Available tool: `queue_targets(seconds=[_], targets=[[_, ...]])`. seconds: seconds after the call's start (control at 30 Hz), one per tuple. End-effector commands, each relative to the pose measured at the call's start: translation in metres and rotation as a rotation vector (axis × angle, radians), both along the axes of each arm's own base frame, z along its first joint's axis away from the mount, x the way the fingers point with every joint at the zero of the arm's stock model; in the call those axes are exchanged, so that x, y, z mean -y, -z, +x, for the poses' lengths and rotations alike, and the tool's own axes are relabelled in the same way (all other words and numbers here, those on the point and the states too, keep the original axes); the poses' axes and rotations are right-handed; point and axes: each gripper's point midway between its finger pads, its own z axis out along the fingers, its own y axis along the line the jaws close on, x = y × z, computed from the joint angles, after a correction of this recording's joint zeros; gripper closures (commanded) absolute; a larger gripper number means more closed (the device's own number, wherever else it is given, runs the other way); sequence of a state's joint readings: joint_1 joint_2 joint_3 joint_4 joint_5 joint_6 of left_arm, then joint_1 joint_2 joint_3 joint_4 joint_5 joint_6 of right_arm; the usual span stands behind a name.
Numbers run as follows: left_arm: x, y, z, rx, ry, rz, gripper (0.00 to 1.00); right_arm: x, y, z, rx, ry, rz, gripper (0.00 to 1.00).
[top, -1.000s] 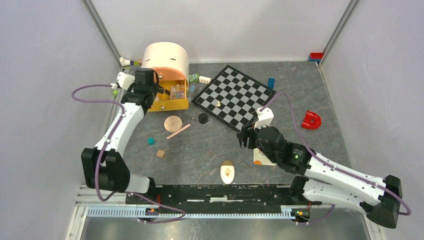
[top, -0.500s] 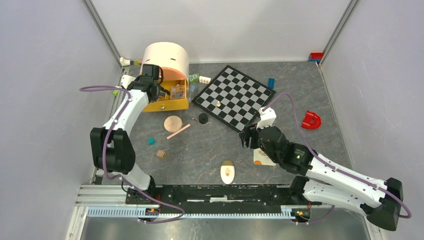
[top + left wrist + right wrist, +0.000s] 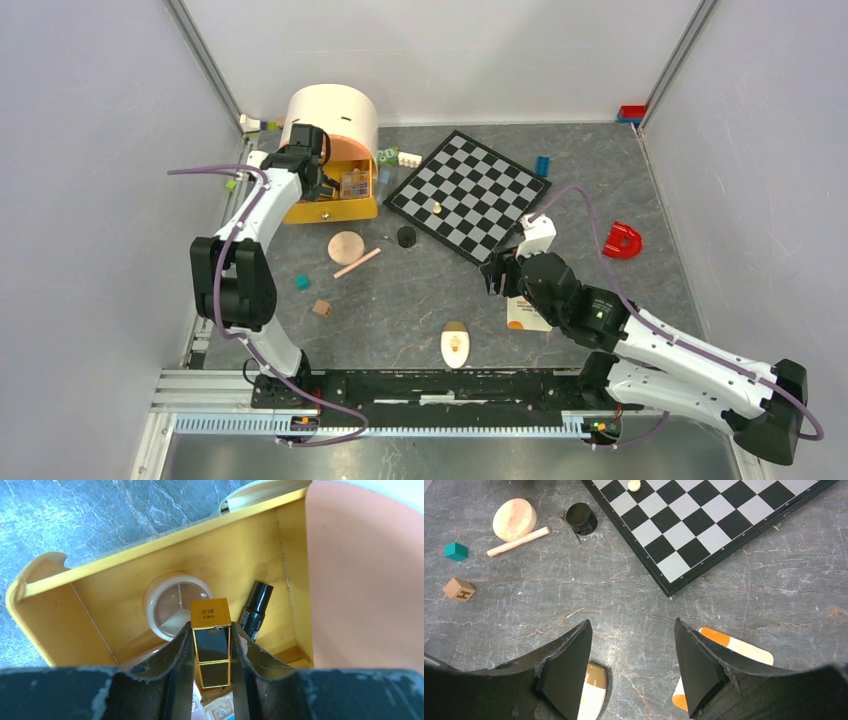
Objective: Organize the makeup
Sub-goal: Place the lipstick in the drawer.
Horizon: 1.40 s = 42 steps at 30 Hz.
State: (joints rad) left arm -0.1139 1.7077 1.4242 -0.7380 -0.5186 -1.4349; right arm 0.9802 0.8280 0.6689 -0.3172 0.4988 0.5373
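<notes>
My left gripper (image 3: pixel 212 628) is shut on a gold-and-black lipstick case (image 3: pixel 212 640) marked 01B, held inside the yellow organizer (image 3: pixel 125 560). Below it lie a round blush palette (image 3: pixel 176 605) and a black tube (image 3: pixel 256 607). From above, the left gripper (image 3: pixel 310 166) is at the organizer's opening, next to a multicolour eyeshadow palette (image 3: pixel 354 183). My right gripper (image 3: pixel 631 630) hangs open over bare table, with the cream oval (image 3: pixel 594 695) to its left and the white-orange sachet (image 3: pixel 744 650) to its right. A peach compact (image 3: pixel 346 246), a pink stick (image 3: pixel 357 263) and a black jar (image 3: pixel 406 236) lie mid-table.
The organizer has a peach domed cover (image 3: pixel 330 115). A chessboard (image 3: pixel 470 193) with one small piece lies at the back centre. A red U-shaped toy (image 3: pixel 622 240), a teal cube (image 3: pixel 301 282), a wooden cube (image 3: pixel 321 307) and small bricks near the back wall are scattered about.
My left arm has swung right, lowering its gripper at the organizer's opening. The right gripper drifted slightly right.
</notes>
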Motion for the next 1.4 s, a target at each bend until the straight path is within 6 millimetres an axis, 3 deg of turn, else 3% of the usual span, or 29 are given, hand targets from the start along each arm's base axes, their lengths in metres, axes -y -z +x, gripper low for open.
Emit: queue_targets(seconds=[0.0,0.23,0.5,0.9,1.27,1.37], targets=[[-0.008,-0.001,0.002,-0.001,-0.053,-0.011,0.77,0.005,-0.002,0.001,0.007,0.02,0.018,0.32],[-0.009,-0.002,0.004,-0.007,-0.041,-0.008,0.56,0.007,-0.002,0.001,0.007,0.026,0.02,0.32],[-0.009,-0.009,0.006,0.003,-0.024,-0.009,0.46,0.008,-0.005,0.001,0.012,0.027,0.022,0.32],[0.004,-0.07,0.013,0.117,0.107,-0.021,0.43,0.012,-0.016,0.001,0.028,0.036,0.027,0.31],[0.025,-0.125,-0.012,0.261,0.309,-0.021,0.4,0.016,-0.017,0.004,0.033,0.043,-0.021,0.3],[0.026,-0.141,-0.031,0.285,0.379,0.022,0.38,0.015,-0.014,0.003,0.029,0.035,-0.035,0.3]])
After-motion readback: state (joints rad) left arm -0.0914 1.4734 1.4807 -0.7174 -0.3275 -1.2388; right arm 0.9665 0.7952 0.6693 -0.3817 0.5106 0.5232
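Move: The left hand holds the lipstick roughly upright inside the open yellow drawer, with the spot to lay it on about 3 cm straight below. The round compact lies some 4 cm to the left and 2 cm nearer; the eyeshadow palette is about 6 cm to the right, level with it; the black tube is about 2 cm ahead and 1 cm right. From the right hand, that spot is roughly 20 cm ahead, 34 cm left and 7 cm below. The left fingers open to let go of the lipstick, then lift about 11 cm clear, turning some 15 degrees clockwise. ##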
